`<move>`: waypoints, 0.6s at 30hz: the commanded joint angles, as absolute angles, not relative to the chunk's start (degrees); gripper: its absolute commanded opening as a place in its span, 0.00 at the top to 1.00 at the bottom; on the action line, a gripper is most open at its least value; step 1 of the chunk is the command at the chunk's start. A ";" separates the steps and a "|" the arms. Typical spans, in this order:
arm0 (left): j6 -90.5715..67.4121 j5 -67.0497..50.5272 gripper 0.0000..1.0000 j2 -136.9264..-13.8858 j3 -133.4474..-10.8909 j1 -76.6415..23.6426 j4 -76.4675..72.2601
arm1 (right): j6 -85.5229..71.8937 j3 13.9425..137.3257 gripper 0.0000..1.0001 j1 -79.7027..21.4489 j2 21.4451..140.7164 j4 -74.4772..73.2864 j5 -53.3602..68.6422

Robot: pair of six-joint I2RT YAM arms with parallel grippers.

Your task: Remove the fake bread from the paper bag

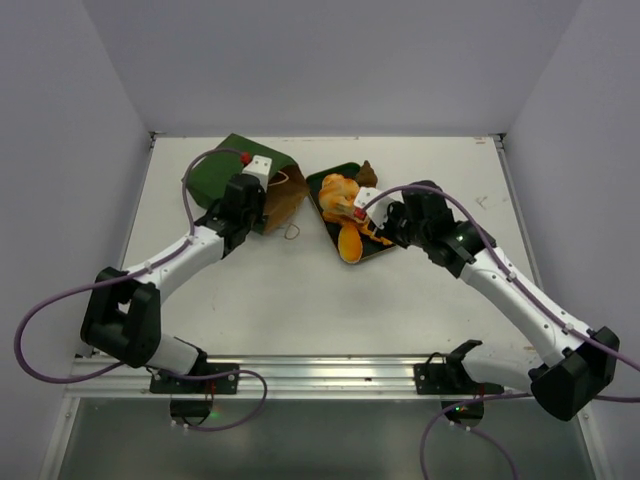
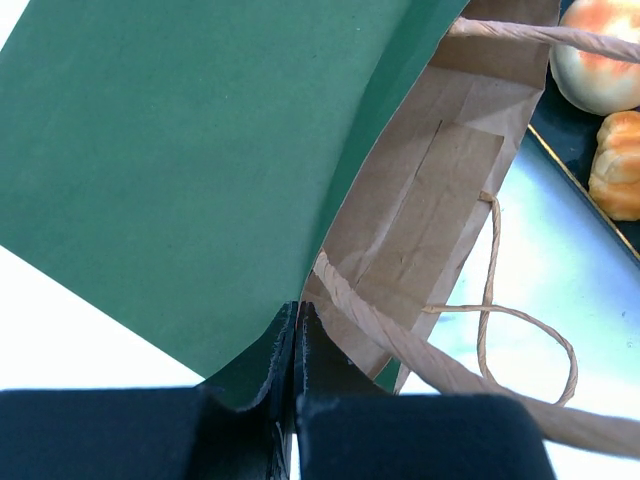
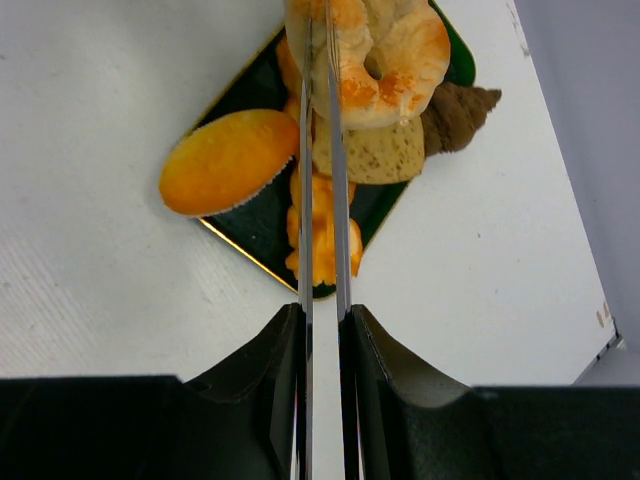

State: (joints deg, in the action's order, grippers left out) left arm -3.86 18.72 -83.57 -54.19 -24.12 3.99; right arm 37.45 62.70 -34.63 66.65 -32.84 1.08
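Observation:
The paper bag (image 1: 232,166), dark green outside, lies on its side at the back left, mouth toward the right. My left gripper (image 1: 262,196) is shut on its upper mouth edge (image 2: 296,320). The brown inside (image 2: 440,190) shows no bread. The fake bread (image 1: 340,192) is piled on a flat dark green tray (image 1: 322,181): a croissant (image 3: 395,60), an oval bun (image 3: 228,160) and the dark brown piece (image 3: 462,108). My right gripper (image 1: 388,226) is shut on thin metal tongs (image 3: 322,200) over the tray. The tong tips are at the bread.
Tan cord handles (image 2: 490,320) trail from the bag mouth onto the table, one loop lying between bag and tray (image 1: 292,232). Two buns (image 2: 600,70) on the tray sit just beyond the bag mouth. Grey walls close the table at the back and sides.

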 commanded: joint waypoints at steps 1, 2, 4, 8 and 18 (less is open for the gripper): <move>-3.34 17.14 1.00 -81.57 -56.51 -23.29 4.21 | 36.83 62.14 1.00 -29.80 65.48 -29.19 2.46; -3.17 17.05 1.00 -81.13 -56.25 -23.29 4.39 | 36.83 61.79 1.00 -29.10 65.57 -28.57 2.55; -2.64 16.79 1.00 -79.99 -55.73 -23.12 4.57 | 36.83 60.39 1.00 -27.00 66.35 -26.99 2.81; -2.29 16.17 1.00 -77.70 -53.97 -22.68 5.01 | 36.48 58.45 1.00 -24.52 68.81 -22.33 4.13; -2.20 14.33 1.00 -72.69 -51.86 -22.15 7.20 | 35.16 57.04 0.81 -23.64 71.28 -18.81 4.57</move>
State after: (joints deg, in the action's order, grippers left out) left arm -3.33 15.79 -74.72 -52.82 -22.83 5.80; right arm 36.47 56.64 -23.92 72.25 -24.12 2.83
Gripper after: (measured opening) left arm 0.008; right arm 0.283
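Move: The right fingers already hold the big ring-shaped fake bread above the tray; the bread slice it is bound for lies about 5 cm ahead, 2 cm right and 8 cm below that hand. At about the slice's level, the round roll is some 9 cm ahead and 4 cm left, the brown croissant 12 cm ahead and 3 cm right, the oval bun 5 cm back and 1 cm left. From the left hand, still pinching the paper bag's mouth edge, the slice is roughly 5 cm ahead, 21 cm right, 10 cm below. The right arm swings the held bread right and forward over the tray, about 4 cm each way with a slight clockwise turn, then sinks some 5 cm towards the bread slice and slows, its fingers keeping their grip. Meanwhile the left hand keeps its pinch on the bag's mouth edge and, after a slow start, raises it about 4 cm while easing slightly back. ##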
